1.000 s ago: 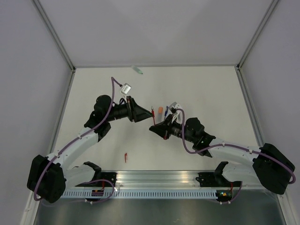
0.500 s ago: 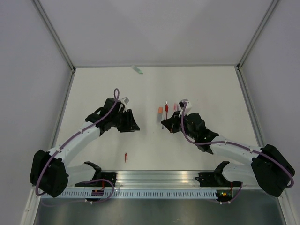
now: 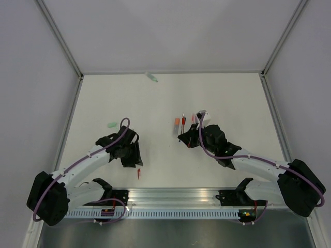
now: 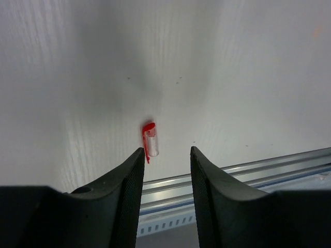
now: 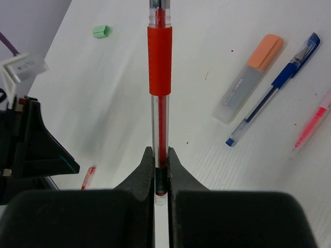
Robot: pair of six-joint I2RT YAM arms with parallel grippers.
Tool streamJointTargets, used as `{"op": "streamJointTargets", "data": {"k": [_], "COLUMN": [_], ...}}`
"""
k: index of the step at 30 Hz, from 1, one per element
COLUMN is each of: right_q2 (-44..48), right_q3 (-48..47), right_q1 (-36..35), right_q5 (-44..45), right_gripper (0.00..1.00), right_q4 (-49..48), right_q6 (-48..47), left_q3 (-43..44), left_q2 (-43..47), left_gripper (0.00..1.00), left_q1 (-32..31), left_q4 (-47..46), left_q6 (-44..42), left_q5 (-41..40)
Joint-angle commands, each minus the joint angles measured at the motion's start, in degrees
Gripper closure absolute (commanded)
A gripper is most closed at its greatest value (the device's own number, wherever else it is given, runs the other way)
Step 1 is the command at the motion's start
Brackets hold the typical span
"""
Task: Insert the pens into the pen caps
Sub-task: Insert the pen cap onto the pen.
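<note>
My right gripper point(image 5: 161, 155) is shut on the rear end of a red pen point(image 5: 160, 57), which sticks out ahead of the jaws, above the table; the top view shows that gripper point(image 3: 185, 139) right of centre. My left gripper point(image 4: 165, 152) is open with nothing between its fingers. A small red pen cap point(image 4: 150, 139) lies on the table just ahead of its left fingertip. In the top view this cap point(image 3: 138, 174) lies near the front rail, below the left gripper point(image 3: 135, 161). A mint green cap point(image 3: 111, 124) lies far left.
An orange-capped highlighter point(image 5: 248, 77), a blue pen point(image 5: 271, 90) and a pink pen point(image 5: 313, 124) lie together beside the right gripper. Another mint green piece point(image 3: 152, 77) rests by the back wall. A metal rail point(image 3: 176, 196) runs along the near edge.
The two grippers were close together at the table's middle and have parted. The left arm pulled back toward the near edge, over the red cap. The right gripper keeps the red pen.
</note>
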State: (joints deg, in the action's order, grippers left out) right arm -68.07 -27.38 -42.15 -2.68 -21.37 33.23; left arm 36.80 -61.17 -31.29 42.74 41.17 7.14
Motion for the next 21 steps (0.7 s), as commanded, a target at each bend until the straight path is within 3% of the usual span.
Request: {"op": "streamJointTargets", "data": {"k": [1,8,21], "right_q2": [2.1,2.1,2.6], "right_q3": [-2.2,-2.4,-2.6], "right_q1": [0.1,0.1,0.1], "right_q5": [0.5,0.5,0.3], "right_gripper": [1.0,1.0,1.0], "right_q4": [-0.1,0.4,1.0], "right_q6": [0.2,0.0,0.0], "left_q3": [-2.7,-4.1,-1.7], "left_q2": [-4.0,-8.3,-14.4], "left_gripper": [0.54,0.54,0.56], "left_q1": [-2.1,-6.0,-6.7], "left_q4": [1.8,-1.3,-1.6], "left_q6": [4.8,7.0,6.0], "left_q5": [-3.5,-5.6,-8.5]}}
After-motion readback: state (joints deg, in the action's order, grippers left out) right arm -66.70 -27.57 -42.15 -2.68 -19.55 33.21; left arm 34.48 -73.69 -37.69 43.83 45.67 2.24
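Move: Lying below and behind the left gripper is the red pen cap, about 5 cm back towards the base, level with it sideways and some 8 cm lower. The table around it is bare; the green cap is roughly 19 cm ahead and 14 cm to the left, the orange highlighter about 19 cm ahead and 17 cm to the right. From the right hand the red cap lies about 15 cm back, 18 cm left and 15 cm below. Sinking about 5 cm while drawing back some 3.5 cm and edging a little left, the left hand comes down towards the red pen cap and then all but halts. Its wrist tips about 15 degrees so that the fingers point nearly straight down, still half open. The right hand stays put, keeping its grip on the red pen. ##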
